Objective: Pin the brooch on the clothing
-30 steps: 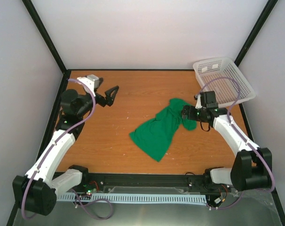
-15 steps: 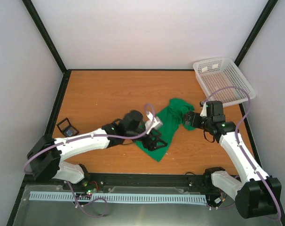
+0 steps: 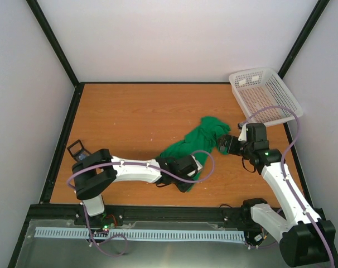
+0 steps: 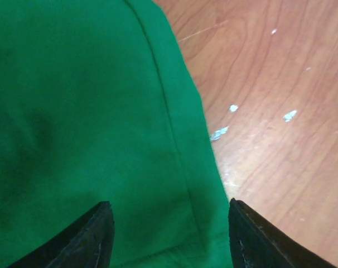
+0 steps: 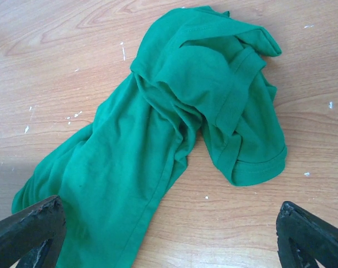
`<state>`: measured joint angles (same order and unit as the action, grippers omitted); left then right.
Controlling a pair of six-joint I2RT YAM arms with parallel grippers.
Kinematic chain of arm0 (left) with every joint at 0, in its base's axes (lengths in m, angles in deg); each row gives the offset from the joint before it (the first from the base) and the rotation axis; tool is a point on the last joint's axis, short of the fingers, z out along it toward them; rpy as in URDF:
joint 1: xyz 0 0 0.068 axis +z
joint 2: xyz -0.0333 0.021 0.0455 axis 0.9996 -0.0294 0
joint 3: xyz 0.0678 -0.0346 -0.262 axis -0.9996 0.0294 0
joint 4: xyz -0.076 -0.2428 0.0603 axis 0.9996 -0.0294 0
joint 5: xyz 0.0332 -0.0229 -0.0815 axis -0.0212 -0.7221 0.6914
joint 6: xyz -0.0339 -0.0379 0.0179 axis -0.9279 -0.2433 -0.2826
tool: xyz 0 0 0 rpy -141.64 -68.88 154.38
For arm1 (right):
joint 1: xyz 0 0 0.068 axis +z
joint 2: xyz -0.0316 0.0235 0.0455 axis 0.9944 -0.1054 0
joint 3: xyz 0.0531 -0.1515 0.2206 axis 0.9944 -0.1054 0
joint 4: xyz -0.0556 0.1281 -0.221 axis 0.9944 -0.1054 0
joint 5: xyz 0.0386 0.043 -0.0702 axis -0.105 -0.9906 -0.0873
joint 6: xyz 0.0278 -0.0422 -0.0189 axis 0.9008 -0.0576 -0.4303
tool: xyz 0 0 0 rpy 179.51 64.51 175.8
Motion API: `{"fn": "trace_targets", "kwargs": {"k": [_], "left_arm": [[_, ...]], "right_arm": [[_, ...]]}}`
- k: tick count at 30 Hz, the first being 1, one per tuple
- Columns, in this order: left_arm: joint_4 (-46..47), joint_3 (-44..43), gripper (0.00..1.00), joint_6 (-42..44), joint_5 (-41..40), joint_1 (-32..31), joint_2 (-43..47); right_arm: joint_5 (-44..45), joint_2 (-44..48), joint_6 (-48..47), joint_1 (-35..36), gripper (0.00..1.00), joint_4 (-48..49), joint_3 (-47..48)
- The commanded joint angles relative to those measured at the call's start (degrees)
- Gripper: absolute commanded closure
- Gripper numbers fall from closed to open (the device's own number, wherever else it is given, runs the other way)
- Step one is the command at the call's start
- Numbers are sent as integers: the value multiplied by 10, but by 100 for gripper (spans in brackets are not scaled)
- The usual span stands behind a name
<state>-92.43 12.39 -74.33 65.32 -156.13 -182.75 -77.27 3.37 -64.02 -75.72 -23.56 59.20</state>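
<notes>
The clothing, a bright green T-shirt (image 3: 198,144), lies crumpled in a long heap on the wooden table (image 3: 130,117). My left gripper (image 3: 186,170) is low over its near end. In the left wrist view its dark fingers (image 4: 96,237) stand apart over the green cloth (image 4: 85,111), astride a side seam and the hem, holding nothing. My right gripper (image 3: 224,144) is just right of the bunched upper end, open wide. The right wrist view shows the shirt (image 5: 158,145) ahead of the gripper (image 5: 169,229), with its body (image 5: 252,162) nearest. The brooch is out of view.
A small black square-framed case (image 3: 77,149) sits near the table's left edge, behind my left arm's elbow. A white mesh basket (image 3: 264,96) stands at the back right corner. Black frame posts and grey walls close in the table.
My left arm swung from the back left corner across to the shirt's near end and came down on it, its jaws narrowing. The right gripper drew slightly off the shirt's upper end.
</notes>
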Motion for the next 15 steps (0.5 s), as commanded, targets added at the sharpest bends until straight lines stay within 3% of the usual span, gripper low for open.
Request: {"fn": "trace_targets", "kwargs": {"k": [1, 7, 13, 15], "left_arm": [[-12, -14, 46, 7, -36, -8, -20], [17, 28, 61, -11, -11, -11, -21], [5, 57, 95, -39, -67, -10, 14], [-9, 63, 99, -48, -88, -7, 31]], "right_arm": [[6, -10, 8, -3, 0, 7, -9], [48, -72, -7, -3, 0, 2, 22], [73, -156, -48, -3, 1, -5, 77], [70, -193, -60, -3, 3, -3, 96]]}}
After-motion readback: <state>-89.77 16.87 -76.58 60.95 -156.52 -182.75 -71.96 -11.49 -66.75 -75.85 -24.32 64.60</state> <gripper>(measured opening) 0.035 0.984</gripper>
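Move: The clothing's near corner lies about 3 cm below the left hand and almost straight under it, perhaps 1 cm to its left; the garment's bunched end is some 23 cm ahead and 14 cm to the right. From the right hand that bunched end is about 9 cm ahead, 4 cm to the left and 14 cm below, while the white basket stands roughly 26 cm ahead, 21 cm to the right and 12 cm below. The left fingers shut from a bit over half open and pinch a fold of the clothing just inside its near corner, the hand sinking about 2 cm, then easing some 2 cm to its left as they close. Meanwhile the wide-open right hand goes down about 4 cm and forward nearly 3 towards the bunched end, tipping about 10 degrees, without touching it. ##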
